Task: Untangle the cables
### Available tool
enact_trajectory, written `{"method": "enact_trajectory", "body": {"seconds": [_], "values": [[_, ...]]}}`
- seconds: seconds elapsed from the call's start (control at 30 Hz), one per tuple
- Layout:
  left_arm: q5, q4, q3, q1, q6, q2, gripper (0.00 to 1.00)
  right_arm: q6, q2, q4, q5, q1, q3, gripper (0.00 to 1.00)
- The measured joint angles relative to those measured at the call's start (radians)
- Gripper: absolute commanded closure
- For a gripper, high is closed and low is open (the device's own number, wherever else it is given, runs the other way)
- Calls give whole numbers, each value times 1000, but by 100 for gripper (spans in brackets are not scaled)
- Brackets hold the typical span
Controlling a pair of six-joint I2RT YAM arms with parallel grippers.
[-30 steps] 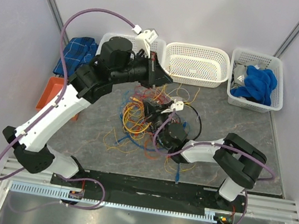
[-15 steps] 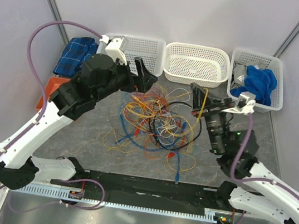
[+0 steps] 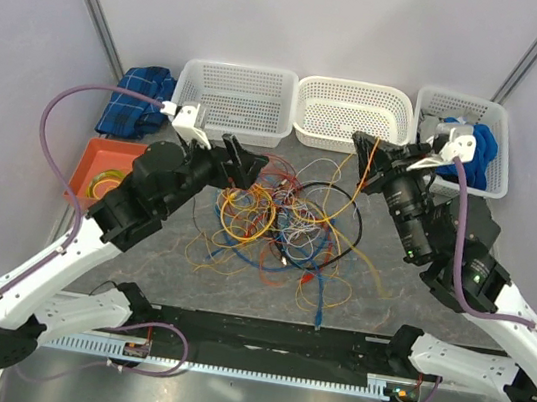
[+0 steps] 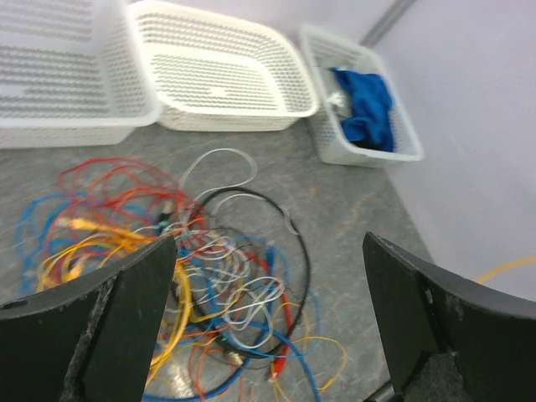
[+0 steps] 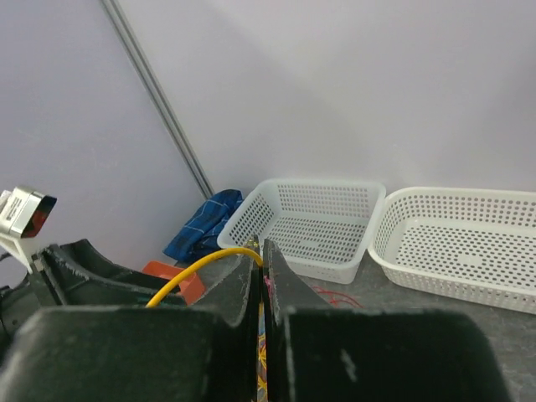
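Observation:
The cables (image 3: 280, 225) lie in a jumble of yellow, orange, red, blue and white wires with a black loop (image 3: 344, 235) on the grey table. My left gripper (image 3: 247, 164) hovers over the jumble's left side, open and holding nothing; in the left wrist view its gripper (image 4: 270, 244) frames the cables (image 4: 218, 276) below. My right gripper (image 3: 361, 161) is raised at the jumble's back right, shut on a yellow wire (image 3: 358, 196) that trails down to the pile. In the right wrist view the gripper (image 5: 259, 251) pinches this yellow wire (image 5: 194, 271) at its tips.
Three white baskets stand along the back: left (image 3: 238, 77), middle (image 3: 353, 92), and right (image 3: 491, 184) holding a blue cloth (image 3: 463, 149). A blue plaid cloth (image 3: 137, 101) and an orange tray (image 3: 101, 158) lie at the left. A blue plug (image 3: 318, 315) lies near the front rail.
My left gripper opened and drew back to the left. My right gripper shut on the yellow wire in the pile and lifted it up toward the back right.

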Motion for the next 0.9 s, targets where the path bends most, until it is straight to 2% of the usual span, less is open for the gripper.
{"method": "enact_trajectory", "body": {"seconds": [0.13,0.3,0.67,0.9], "values": [[177,180,-85,0,21,-23,0,-13,27,-42,-2,0,79,100],[376,329,-130,0,36,24,0,-11,34,-84,-16,0,84,100],[628,585,-183,-11,39,50,0,26,35,-133,-89,0,82,100],[698,652,-180,-42,42,109,5,50,35,-136,-131,0,68,100]]}}
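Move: The yellow cable hangs from my right fingertips. The stretch of it level with my open left hand is about 18 cm to that hand's right and 4 cm nearer my base; from my right hand it hangs some 10 cm straight down. The cable tangle lies on the table 18 cm below my left hand, about 9 cm right and 1 cm ahead; the black cable loop is 17 cm right and 2 cm ahead, just as low. I swing my wide-open left hand about 11 cm to the right and 7 cm back, rising a little, over the tangle towards the hanging yellow cable. I turn it some 40 degrees clockwise as it goes, tips lifting, so the jaws face the strand. My right hand keeps its pinch on the cable and, after a slight rise, eases about 2.5 cm left to meet it. ##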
